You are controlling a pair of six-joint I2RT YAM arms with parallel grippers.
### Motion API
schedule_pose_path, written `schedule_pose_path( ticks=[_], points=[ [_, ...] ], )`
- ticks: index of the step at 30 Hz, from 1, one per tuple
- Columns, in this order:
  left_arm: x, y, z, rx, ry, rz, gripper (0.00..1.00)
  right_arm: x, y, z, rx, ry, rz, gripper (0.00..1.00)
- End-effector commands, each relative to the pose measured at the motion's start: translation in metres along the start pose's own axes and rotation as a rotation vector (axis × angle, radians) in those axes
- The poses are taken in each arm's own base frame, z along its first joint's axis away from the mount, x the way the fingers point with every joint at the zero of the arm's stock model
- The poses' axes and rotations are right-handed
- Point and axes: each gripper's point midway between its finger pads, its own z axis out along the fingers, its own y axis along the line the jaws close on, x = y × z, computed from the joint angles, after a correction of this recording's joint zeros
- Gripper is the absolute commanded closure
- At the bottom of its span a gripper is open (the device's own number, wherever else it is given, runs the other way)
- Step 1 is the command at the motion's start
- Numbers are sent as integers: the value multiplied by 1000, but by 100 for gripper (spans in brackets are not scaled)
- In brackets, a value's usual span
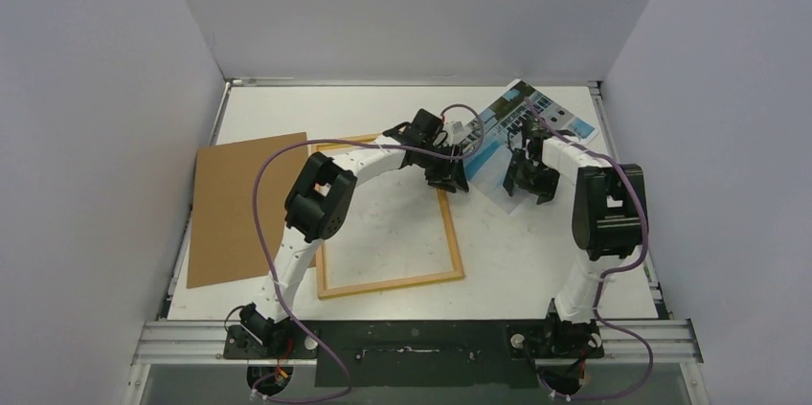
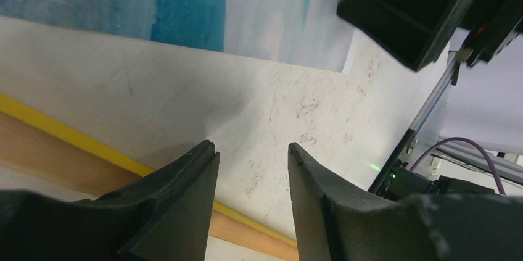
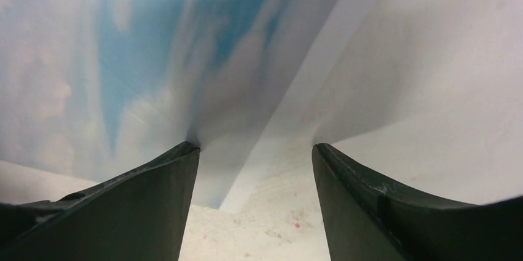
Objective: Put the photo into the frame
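Observation:
The frame (image 1: 393, 282) lies in the middle of the table with its light-wood back up; its yellow edge and wooden rail (image 2: 61, 156) show in the left wrist view. The photo (image 1: 522, 132) sits at the back right, its near part flat on the table. My left gripper (image 1: 450, 175) hangs open by the frame's far right corner, with only bare table between its fingertips (image 2: 253, 147). My right gripper (image 1: 525, 180) stands open at the photo's near corner. Blue sky and cloud of the photo (image 3: 123, 45) fill that view, and the paper's corner reaches between the fingertips (image 3: 256, 145).
A plain brown backing board (image 1: 244, 209) lies flat at the left, overlapping the table's left edge. White walls close in the left, back and right sides. The two grippers hang close together, and the right one's black body (image 2: 419, 8) shows in the left wrist view.

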Motion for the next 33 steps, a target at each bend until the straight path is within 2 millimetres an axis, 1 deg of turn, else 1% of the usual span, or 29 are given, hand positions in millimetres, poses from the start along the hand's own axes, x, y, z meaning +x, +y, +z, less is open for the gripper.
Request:
schedule_pose_path(
  ticks=[1, 5, 8, 10, 12, 15, 18, 20, 21, 22, 24, 25, 26, 28, 30, 33],
  points=[
    [-38, -38, -35, 100, -114, 57, 56, 58, -35, -9, 129, 145, 1, 33],
    [-48, -42, -39, 110, -137, 68, 56, 84, -49, -17, 161, 180, 19, 34],
    [-55, -44, -40, 108, -152, 77, 55, 99, -58, -19, 175, 197, 42, 34],
    [-60, -43, -40, 101, -159, 82, 54, 107, -64, -19, 181, 213, 57, 34],
    [-66, -44, -40, 91, -171, 95, 53, 108, -63, -19, 164, 203, 75, 35],
    [-77, -42, -40, 62, -194, 126, 50, 96, -55, -28, 113, 149, 101, 35],
    [-91, -35, -41, 2, -228, 161, 45, 83, -58, -43, 120, 97, 121, 35],
    [-99, -28, -36, -33, -249, 182, 43, 76, -58, -50, 103, 65, 141, 35],
    [-102, -23, -32, -51, -253, 187, 42, 71, -53, -53, 65, 43, 146, 35],
    [-105, -19, -30, -65, -256, 193, 41, 63, -43, -56, 4, 11, 138, 35],
    [-107, -9, -21, -96, -248, 192, 41, 47, -15, -65, -156, -38, 122, 35],
    [-107, -3, -17, -120, -241, 187, 41, 40, -6, -69, -205, -56, 125, 34],
    [-109, 4, -14, -151, -243, 178, 40, 36, -1, -71, -227, -69, 138, 34],
    [-114, 13, -10, -195, -256, 161, 38, 30, 1, -70, -229, -71, 170, 33],
    [-112, 23, -4, -227, -252, 135, 34, 30, -1, -64, -221, -53, 217, 32],
    [-112, 30, -2, -263, -250, 125, 31, 30, 5, -60, -271, -38, 291, 32]
  ],
)
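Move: The photo's middle lies about 11 cm ahead of my left hand and 15 cm to its right, some 3 cm lower; the frame's middle is roughly 20 cm to that hand's left and 8 cm back. My right hand is right down at the photo's near corner: the photo's middle is about 15 cm ahead and 2 cm left, and the frame's middle some 36 cm left and 4 cm back. With my right fingers low on the photo's near corner, I drag back about 10 cm, then lift clear by nearly 5 cm, easing forward and left. Meanwhile my left hand leaves the frame's right bar, swings forward some 11 cm in an arc about 8 cm high, opens wider, and drops fast over the photo's left end. ##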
